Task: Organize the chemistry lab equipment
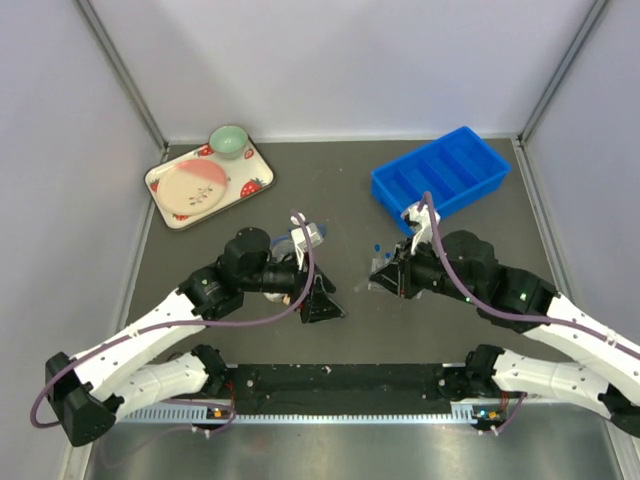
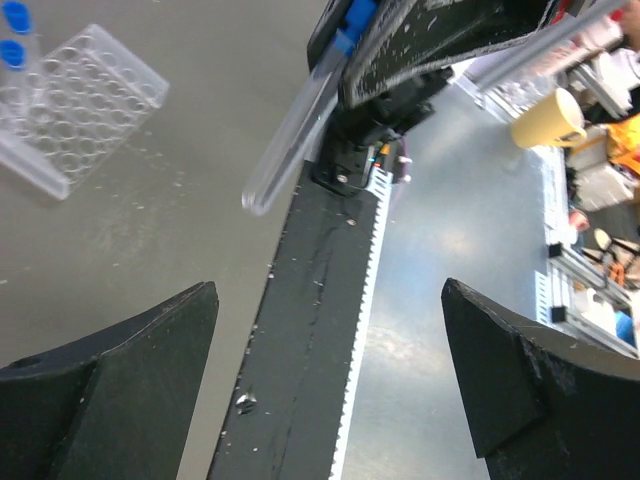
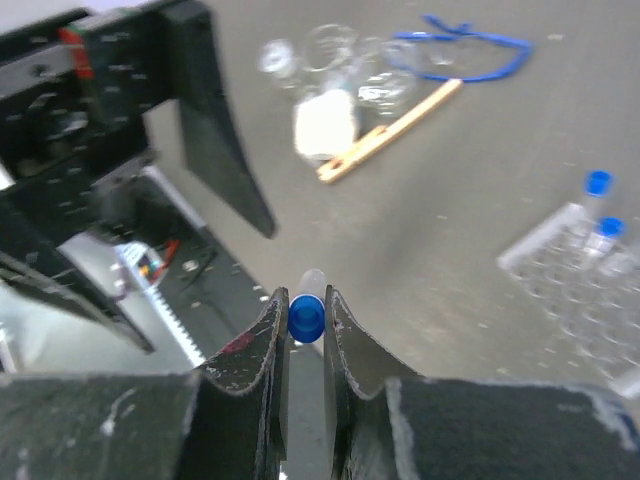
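Note:
My right gripper [image 3: 305, 300] is shut on the blue cap of a clear tube [image 3: 305, 315], held above the table. In the left wrist view that tube [image 2: 295, 130] hangs slanted below the right fingers [image 2: 430, 40]. My left gripper [image 2: 328, 300] stands wide open and holds nothing, close to the right gripper [image 1: 385, 275] at mid table. The clear tube rack [image 3: 585, 290] holds three blue-capped tubes [image 3: 597, 183] and also shows in the left wrist view [image 2: 85, 100]. Small glass flasks [image 3: 330, 50], a whitish wad [image 3: 325, 125] and a thin wooden stick [image 3: 390, 130] lie together on the mat.
A blue compartment bin [image 1: 440, 172] stands at the back right. A strawberry-print tray [image 1: 165, 195] with a pink plate and a green bowl [image 1: 229, 140] sits at the back left. A blue cord loop [image 3: 460, 50] lies beside the flasks. A black toothed rail [image 1: 340, 385] runs along the near edge.

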You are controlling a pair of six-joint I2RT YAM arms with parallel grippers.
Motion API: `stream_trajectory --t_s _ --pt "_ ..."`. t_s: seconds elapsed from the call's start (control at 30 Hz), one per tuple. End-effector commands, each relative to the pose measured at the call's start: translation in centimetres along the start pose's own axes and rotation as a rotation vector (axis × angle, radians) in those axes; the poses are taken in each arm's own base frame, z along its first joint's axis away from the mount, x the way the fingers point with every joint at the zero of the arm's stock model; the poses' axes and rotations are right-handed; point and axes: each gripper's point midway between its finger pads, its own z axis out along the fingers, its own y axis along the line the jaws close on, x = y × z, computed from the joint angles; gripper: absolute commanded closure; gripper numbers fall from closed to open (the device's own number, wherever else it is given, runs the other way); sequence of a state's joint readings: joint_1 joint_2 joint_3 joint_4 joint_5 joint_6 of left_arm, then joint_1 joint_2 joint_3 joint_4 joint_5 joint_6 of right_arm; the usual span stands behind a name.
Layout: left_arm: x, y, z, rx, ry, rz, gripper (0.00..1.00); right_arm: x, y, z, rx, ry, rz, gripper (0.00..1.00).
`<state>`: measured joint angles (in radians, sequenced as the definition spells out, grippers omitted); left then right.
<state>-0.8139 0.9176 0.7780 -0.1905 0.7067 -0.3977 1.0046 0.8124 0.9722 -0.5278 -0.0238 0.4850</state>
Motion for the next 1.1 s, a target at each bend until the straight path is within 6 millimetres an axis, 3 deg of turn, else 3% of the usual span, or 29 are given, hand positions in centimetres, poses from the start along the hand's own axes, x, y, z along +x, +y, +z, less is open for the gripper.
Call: stream_trajectory --t_s 0.0,0.17,0.3,0.4,0.73,1.07 --pt "-1.8 1.9 -0.5 -0.159 -0.028 0.031 0.01 -1.3 -5.9 -1.8 0.296 -0.04 -0.032 1.0" --pt "-2.1 3.4 -1.3 -0.264 -0.05 0.033 0.01 -0.6 -11.8 -2.4 0.495 -0.046 0.053 1.0" --pt "-2.4 4.1 -1.7 -0.313 -0.061 0.047 0.01 0.2 -15.5 -2.5 0.638 -0.035 0.105 1.0" --pt "-2.5 4.2 -1.8 -0.32 -0.061 0.054 0.01 0.9 -17.2 -2.0 0.712 -0.007 0.104 1.0" --pt "-1.9 4.7 -1.6 -0.334 -0.044 0.048 0.01 2.4 -20.6 0.2 0.842 0.052 0.099 1.0" --pt "-1.8 4.4 -1.6 -0.318 -0.049 0.045 0.01 2.6 -22.4 2.7 0.864 0.026 0.125 1.0"
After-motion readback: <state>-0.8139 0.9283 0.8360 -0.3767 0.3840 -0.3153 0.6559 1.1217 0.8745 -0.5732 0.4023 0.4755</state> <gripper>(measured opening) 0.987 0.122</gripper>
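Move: From the right hand, which still holds the tube by its blue cap, the clear rack lies about 15 cm ahead, 8 cm to the right and some 25 cm below. The tubes already standing in the rack are 3 cm farther out and 3 cm to the left of its middle; the blue bin's middle is about 26 cm beyond the rack and 11 cm to its right. For the empty left hand, the rack lies roughly 18 cm ahead, 13 cm to the right and 23 cm below. Swinging forward and right towards the rack, then sinking over its right half, the right hand carries the tube about 13 cm forward, 12 cm right and 13 cm down, turning some 40 degrees clockwise as its fingers tip down, grip kept. The left hand, fingers still wide open, eases about 5 cm forward, slightly down and left, then stops. ##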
